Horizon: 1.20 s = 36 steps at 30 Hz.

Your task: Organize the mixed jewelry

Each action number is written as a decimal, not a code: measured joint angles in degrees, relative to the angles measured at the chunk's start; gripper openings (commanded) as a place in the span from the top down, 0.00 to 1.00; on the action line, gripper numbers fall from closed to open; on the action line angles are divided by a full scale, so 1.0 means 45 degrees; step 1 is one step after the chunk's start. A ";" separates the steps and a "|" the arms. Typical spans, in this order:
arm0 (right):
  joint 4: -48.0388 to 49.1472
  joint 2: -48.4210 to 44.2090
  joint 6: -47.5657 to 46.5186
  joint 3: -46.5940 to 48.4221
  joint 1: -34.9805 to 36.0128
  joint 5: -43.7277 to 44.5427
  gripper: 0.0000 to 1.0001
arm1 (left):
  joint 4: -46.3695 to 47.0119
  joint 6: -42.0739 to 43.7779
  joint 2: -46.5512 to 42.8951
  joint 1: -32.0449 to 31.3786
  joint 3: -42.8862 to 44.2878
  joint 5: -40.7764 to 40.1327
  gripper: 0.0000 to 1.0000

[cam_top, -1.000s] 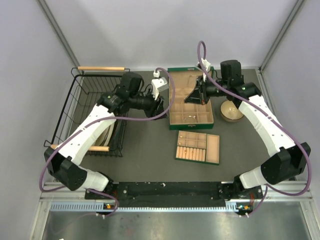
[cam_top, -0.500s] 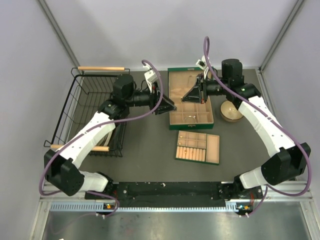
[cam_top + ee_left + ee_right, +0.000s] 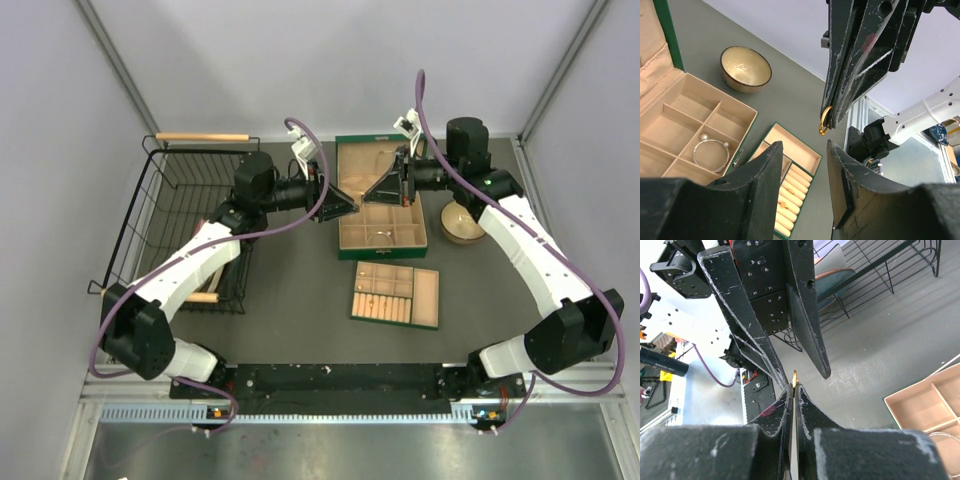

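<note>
My right gripper (image 3: 794, 386) is shut on a small gold ring (image 3: 794, 375), which sticks out past its fingertips. In the left wrist view the same ring (image 3: 824, 120) hangs at the right gripper's tip, just ahead of the gap of my open left gripper (image 3: 804, 146). From above, the left gripper (image 3: 349, 207) and right gripper (image 3: 367, 199) point tip to tip in the air over the left edge of the green jewelry box (image 3: 381, 236). Two more gold pieces (image 3: 783, 205) sit on the rolls of the tan tray (image 3: 424, 297). A silver bangle (image 3: 709, 153) lies in the box.
A beige bowl (image 3: 462, 224) stands right of the green box. A black wire basket (image 3: 170, 180) with wooden handles sits at the left, holding plates. The box's lid stands up at the back.
My left arm has swung right from beside the basket until its open jaws face the right gripper's tip. The right gripper has stayed shut on the ring and shifted slightly left.
</note>
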 measured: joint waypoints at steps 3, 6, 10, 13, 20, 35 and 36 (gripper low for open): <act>0.0097 0.0000 0.0102 -0.0005 0.0000 -0.0034 1.00 | 0.0262 -0.0185 0.0000 0.0000 -0.0053 -0.0019 0.55; 0.0185 0.0000 0.0136 -0.0005 0.0000 -0.0029 1.00 | 0.0554 -0.0359 0.0000 0.0000 -0.0063 0.0010 0.55; 0.0189 0.0000 0.0141 -0.0010 0.0000 -0.0024 1.00 | 0.0845 -0.0588 0.0000 0.0000 -0.0112 0.0112 0.56; 0.0189 0.0000 0.0141 -0.0010 0.0000 -0.0024 1.00 | 0.1025 -0.0719 0.0000 0.0000 -0.0126 0.0185 0.59; 0.0272 -0.0010 0.0146 -0.0291 0.0000 0.0005 1.00 | 0.1423 -0.1078 0.0058 0.0000 -0.0151 0.0272 0.73; 0.0267 -0.0029 0.0136 -0.0413 0.0000 0.0151 1.00 | 0.1651 -0.1530 0.0418 0.0000 -0.0175 0.0544 0.99; 0.0272 -0.0029 0.0136 -0.0413 0.0000 0.0155 1.00 | 0.1681 -0.1569 0.0418 0.0000 -0.0180 0.0549 1.00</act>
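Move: The gold ring stands in the closed tips of my right hand, about 1 cm to the left of that hand's point. From my open left hand it is roughly 2 cm right, 1 cm back and 2 cm higher; my left fingers' gap is some 3 cm left of my right hand, 1 cm ahead and 2 cm lower. About 30 cm below my left hand, the bracelet lies 4 cm ahead and 7 cm right, and the ring tray 10 cm back and 10 cm right. I finish lining up for the hand-over. My left hand rises about 1.5 cm, then sinks back by half of that and edges right towards the ring, rolling some 5 degrees, while its half-open fingers close almost shut and pinch the ring's free end. Meanwhile my right hand keeps its grip and lowers the ring about 1 cm to meet them. ##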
